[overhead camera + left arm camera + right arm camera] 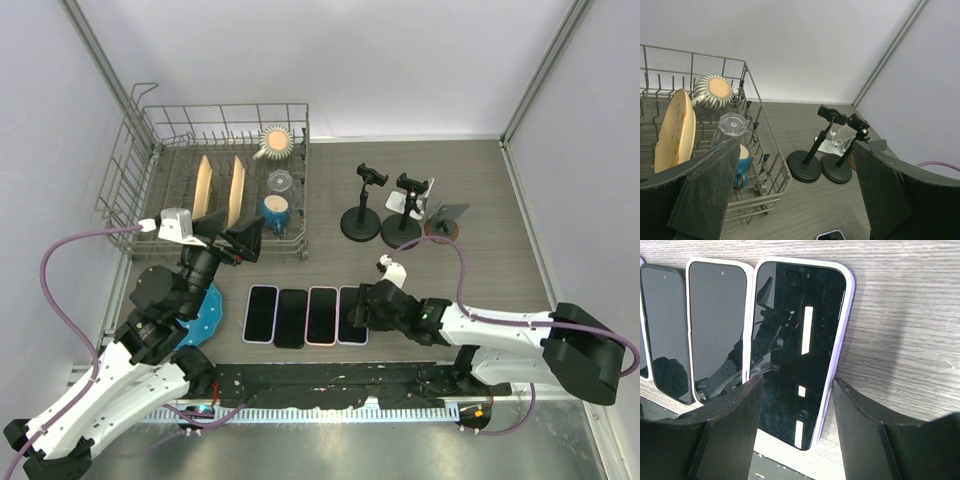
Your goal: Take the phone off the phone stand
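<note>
Several phones lie flat, side by side, on the wooden table near its front edge. The rightmost phone (353,314) (800,335) has a pale lilac case and a dark screen. My right gripper (360,312) (797,432) hovers just above that phone's near end, open, with nothing between its fingers. Two black phone stands (361,222) (804,167) with top clamps stand at the back right, and no phone shows on them. My left gripper (248,240) (795,200) is raised beside the dish rack, wide open and empty.
A wire dish rack (130,170) at the back left holds plates, a blue mug, a glass and a striped cup. A white stand (420,195) and a grey tilted holder (447,213) sit behind the black stands. A blue plate (205,312) lies under my left arm.
</note>
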`<state>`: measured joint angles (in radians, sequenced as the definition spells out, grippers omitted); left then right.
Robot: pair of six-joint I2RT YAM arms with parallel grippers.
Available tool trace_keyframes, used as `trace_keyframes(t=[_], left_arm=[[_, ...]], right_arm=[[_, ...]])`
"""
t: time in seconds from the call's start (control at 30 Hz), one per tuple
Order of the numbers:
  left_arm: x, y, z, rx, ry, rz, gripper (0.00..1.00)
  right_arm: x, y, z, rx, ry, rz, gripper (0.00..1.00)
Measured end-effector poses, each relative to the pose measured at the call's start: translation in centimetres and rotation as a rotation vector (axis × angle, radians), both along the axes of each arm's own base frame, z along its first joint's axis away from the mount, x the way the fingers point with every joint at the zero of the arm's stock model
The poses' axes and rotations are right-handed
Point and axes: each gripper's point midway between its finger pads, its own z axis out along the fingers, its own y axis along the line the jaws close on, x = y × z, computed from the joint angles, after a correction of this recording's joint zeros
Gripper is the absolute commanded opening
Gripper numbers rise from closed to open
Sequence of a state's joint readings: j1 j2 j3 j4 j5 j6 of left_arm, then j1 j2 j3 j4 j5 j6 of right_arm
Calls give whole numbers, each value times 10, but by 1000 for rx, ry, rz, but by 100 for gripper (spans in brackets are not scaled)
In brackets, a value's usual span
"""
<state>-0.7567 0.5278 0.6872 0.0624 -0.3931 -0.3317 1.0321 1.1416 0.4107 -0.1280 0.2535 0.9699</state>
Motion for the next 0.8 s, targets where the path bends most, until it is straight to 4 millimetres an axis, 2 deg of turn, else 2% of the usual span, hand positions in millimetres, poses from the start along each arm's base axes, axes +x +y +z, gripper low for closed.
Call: trace_keyframes(t=[0.17, 0.33, 0.47, 0.6, 0.7, 0.8], left_arm=[[0, 0, 0, 0, 0, 0, 100], [0, 0, 0, 0, -1, 1, 100], [-1, 4, 3, -7, -8, 12, 100], [-3, 12, 8, -24, -20, 39, 100], [-3, 20, 10, -30, -27, 69, 100], [-1, 27, 10, -17, -30, 108, 100]], right_arm=[[1, 3, 0, 5, -4, 8, 63], [1, 1, 2, -6, -7, 10, 75], [12, -15, 12, -53, -42, -22, 83], [49, -31, 45, -58, -133, -106, 89], [85, -48, 78, -74, -224, -185, 95], [116, -72, 108, -116, -301, -260, 98]])
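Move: The right hand straddles the rightmost phone in the row; that phone's middle lies about 1 cm ahead, 1 cm to its left and 1 cm below. The pink-rimmed phone is roughly 9 cm to the hand's left and 1 cm ahead. The right black stand rises some 21 cm ahead and 10 cm right, the left black stand about 23 cm straight ahead. From the left hand, the rightmost phone lies about 23 cm right, 7 cm back and 34 cm below. Forward and up, about 11 cm each and gathering speed after a brief pause, the right hand leaves the rightmost phone and heads towards the right black stand, drifting some 7 cm right. The fingers spread almost fully, coming free of the phone's edges, while the wrist tips further down and turns clockwise. The empty left hand, beside the dish rack, shifts some 3 cm left, swinging slightly counter-clockwise. ##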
